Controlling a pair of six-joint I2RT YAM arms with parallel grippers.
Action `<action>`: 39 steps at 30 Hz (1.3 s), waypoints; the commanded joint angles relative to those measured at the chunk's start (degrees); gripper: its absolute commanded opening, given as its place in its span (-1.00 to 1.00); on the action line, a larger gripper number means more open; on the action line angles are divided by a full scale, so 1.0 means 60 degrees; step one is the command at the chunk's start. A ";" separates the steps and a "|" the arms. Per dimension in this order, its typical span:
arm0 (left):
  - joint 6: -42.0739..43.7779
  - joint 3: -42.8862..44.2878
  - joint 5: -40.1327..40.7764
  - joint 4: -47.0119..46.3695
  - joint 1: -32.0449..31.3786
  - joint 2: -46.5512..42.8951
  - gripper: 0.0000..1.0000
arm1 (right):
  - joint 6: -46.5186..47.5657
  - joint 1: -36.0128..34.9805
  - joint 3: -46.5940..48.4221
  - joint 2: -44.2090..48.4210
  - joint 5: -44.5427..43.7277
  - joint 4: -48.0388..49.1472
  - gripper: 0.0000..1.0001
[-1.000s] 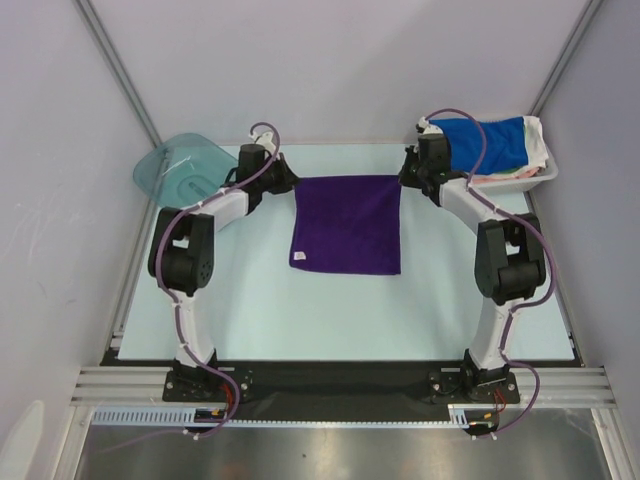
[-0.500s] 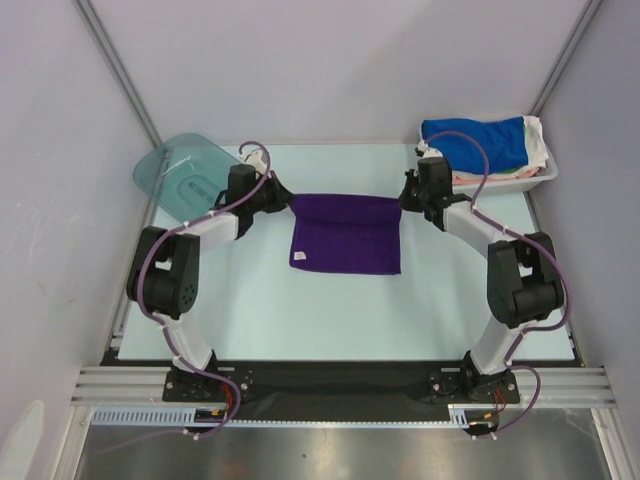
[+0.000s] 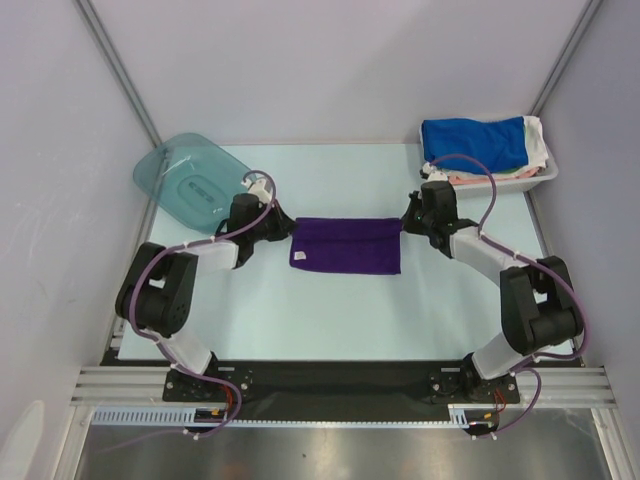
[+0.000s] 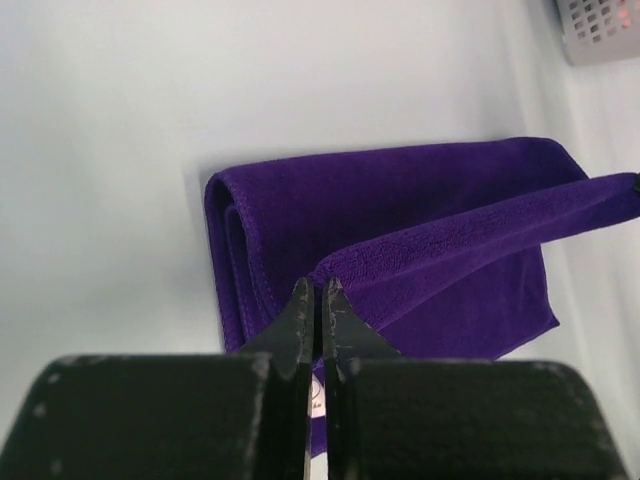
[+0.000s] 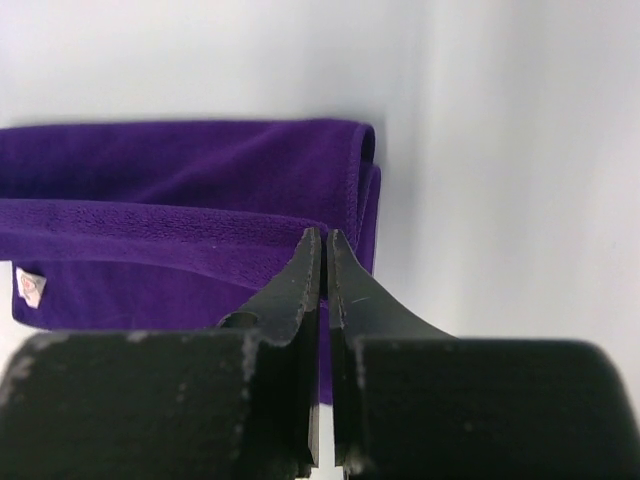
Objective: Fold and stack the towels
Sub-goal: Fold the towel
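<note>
The dark purple towel (image 3: 345, 245) lies mid-table, doubled over into a wide band. My left gripper (image 3: 285, 228) is shut on its upper layer's left corner. My right gripper (image 3: 405, 222) is shut on the right corner. In the left wrist view the gripper (image 4: 317, 285) pinches the raised purple edge (image 4: 470, 230) above the lower layer. In the right wrist view the gripper (image 5: 325, 235) clamps the same edge (image 5: 150, 225); a small white tag (image 5: 30, 288) shows at the towel's near left. The royal blue towel (image 3: 475, 142) sits on top of the pile in the basket.
A white basket (image 3: 545, 178) stands at the back right with the blue towel over white and pinkish cloth. A teal translucent lid (image 3: 185, 180) lies at the back left. The booth walls close in the table's back and sides.
Both grippers have moved toward the near side, carrying the purple towel's far edge over its lower half. The towel went from a full spread to a half-depth band.
</note>
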State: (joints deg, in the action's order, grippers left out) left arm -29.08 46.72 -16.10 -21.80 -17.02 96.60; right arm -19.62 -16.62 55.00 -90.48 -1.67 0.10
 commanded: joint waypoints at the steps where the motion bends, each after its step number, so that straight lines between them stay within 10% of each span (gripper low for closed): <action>1: -0.0046 -0.0344 0.0324 -0.0702 -0.0021 -0.0586 -0.99 | -0.0231 -0.0115 -0.0465 0.0723 -0.0147 0.0540 -1.00; 21: 0.0217 -0.1575 0.0267 -0.0922 -0.0123 -0.1085 -0.85 | -0.0554 -0.0540 -0.2165 0.1515 -0.0175 0.1038 -1.00; 31: 0.0174 -0.2469 0.0440 -0.0967 -0.0430 -0.2444 -0.44 | -0.0788 -0.0569 -0.2634 0.2642 -0.0145 0.0630 -0.14; 39: 0.0174 -0.1826 0.1247 0.0673 -0.0518 -0.3326 -0.42 | -0.0935 -0.0628 -0.1712 0.1751 -0.0424 -0.0396 -0.15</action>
State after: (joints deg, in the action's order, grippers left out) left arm -28.49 32.60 -11.55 -21.82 -19.57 78.26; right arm -24.45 -19.94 41.28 -77.45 -2.61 0.71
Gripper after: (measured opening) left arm 0.289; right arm 0.426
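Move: The left hand, holding one raised corner of the purple towel, has the near-left corner it goes to about 9 cm back, 1 cm left and 4 cm below. The tag is 6 cm back and 2 cm right, the left end of the far fold 5 cm ahead, and the empty basin 12 cm ahead, 25 cm left. From the right hand, the near-right corner lies about 10 cm back, 1 cm left and 5 cm down; the white basket is 25 cm ahead, 21 cm right. Still pinching the two corners of the towel's raised edge, both hands draw it back about 6 cm towards the near edge, slowing as they sink some 3 cm, with hardly any wrist turn. Late on both let go, the left opening gently from just before its low point, the right wider; the left then lifts about 5 cm clear while the right rises about 3 cm and settles slightly, fingers staying open. ##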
